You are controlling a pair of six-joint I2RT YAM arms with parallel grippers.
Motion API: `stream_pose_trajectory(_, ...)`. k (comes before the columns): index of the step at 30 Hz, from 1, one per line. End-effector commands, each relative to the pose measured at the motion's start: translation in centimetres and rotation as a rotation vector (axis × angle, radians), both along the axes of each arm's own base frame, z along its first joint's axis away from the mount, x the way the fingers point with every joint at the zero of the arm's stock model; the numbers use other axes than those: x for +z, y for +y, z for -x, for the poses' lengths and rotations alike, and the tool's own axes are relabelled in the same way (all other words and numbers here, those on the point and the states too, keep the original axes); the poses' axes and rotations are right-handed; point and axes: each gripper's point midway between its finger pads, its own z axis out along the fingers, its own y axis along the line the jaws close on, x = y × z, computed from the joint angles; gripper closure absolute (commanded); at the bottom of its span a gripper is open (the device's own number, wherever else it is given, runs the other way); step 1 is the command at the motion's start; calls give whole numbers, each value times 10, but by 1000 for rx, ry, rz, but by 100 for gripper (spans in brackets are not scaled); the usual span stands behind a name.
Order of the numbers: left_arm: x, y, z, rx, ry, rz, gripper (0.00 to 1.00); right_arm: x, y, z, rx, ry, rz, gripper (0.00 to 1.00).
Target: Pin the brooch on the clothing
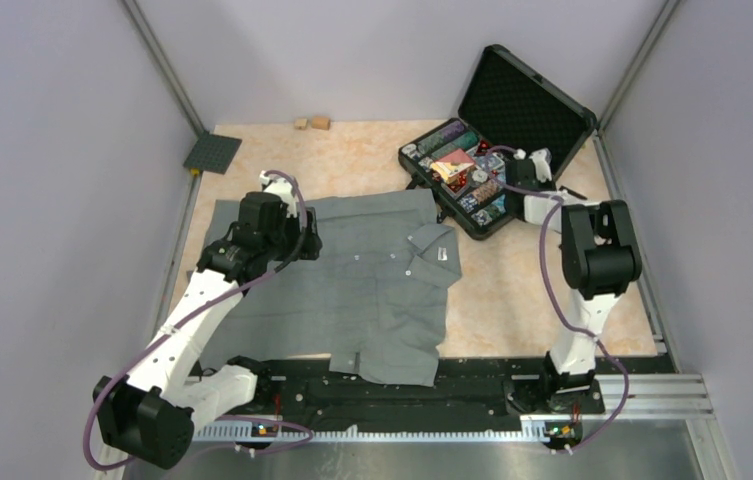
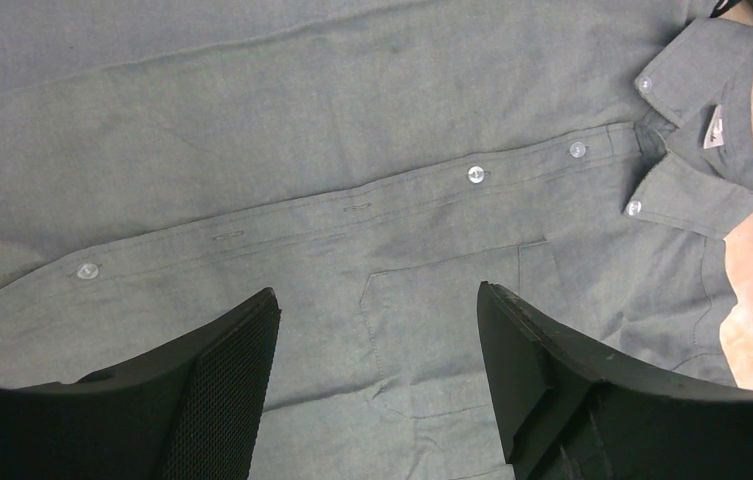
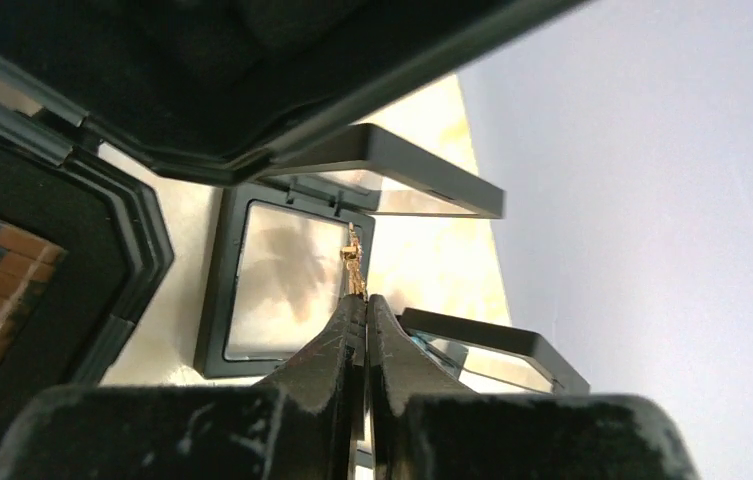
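The clothing, a grey button-up shirt, lies flat on the table with its collar and white neck label toward the right. My left gripper hovers open over the chest pocket, just below the button placket, and holds nothing. At the right side of the open case, my right gripper is shut on a small gold brooch, which sticks out of the fingertips in front of a black display frame. In the top view the right gripper is partly hidden by its wrist.
A black hard case stands open at the back right, its tray full of colourful items. More black display frames lie beside it. A dark grey plate and two small wooden blocks sit at the back left.
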Motion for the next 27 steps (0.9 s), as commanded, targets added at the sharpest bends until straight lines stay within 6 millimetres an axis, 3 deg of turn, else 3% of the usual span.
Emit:
stream_pose_trajectory(1,8,-10,-2,-65,-44,27,24,52,2,-2,-35,-160,-86,100)
stream_pose_trajectory(5,12,-16,2,-109,-54,50,24,70,12,9,-23,-213,-174,100)
stream_pose_trajectory(10,25,-26,6,-171,-116,90,24,92,44,19,71,-301,-391,100)
stream_pose_trajectory(15,37,-33,12,-229,-173,125,24,115,100,34,282,-345,-680,100)
stream_pose_trajectory(19,46,-53,21,-338,-191,200,25,128,151,53,469,-328,-890,100)
stream_pose_trajectory(27,80,-111,55,-664,-201,472,25,154,254,122,874,-182,-1246,100)
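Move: The right hand already holds the brooch. The chest of the clothing lies about 40 cm to its left, 18 cm back and 4 cm lower, the collar some 31 cm left and 10 cm back. The box it came from is right below, about 3 cm; the second box stands 4 cm right and 7 cm back, the chip case 22 cm left and 11 cm ahead. From the open left hand the chest is some 18 cm right, 3 cm back and 16 cm down. Still pinching the brooch, the right hand first lifts clear of the boxes, then swings left and a little back towards the clothing: about 19 cm left, 13 cm up, while the wrist turns some 70 degrees so the fingers come round from forward-right to forward and slightly left. The left hand, fingers staying open, sweeps about 7 cm right above the cloth, rising and turning clockwise. ##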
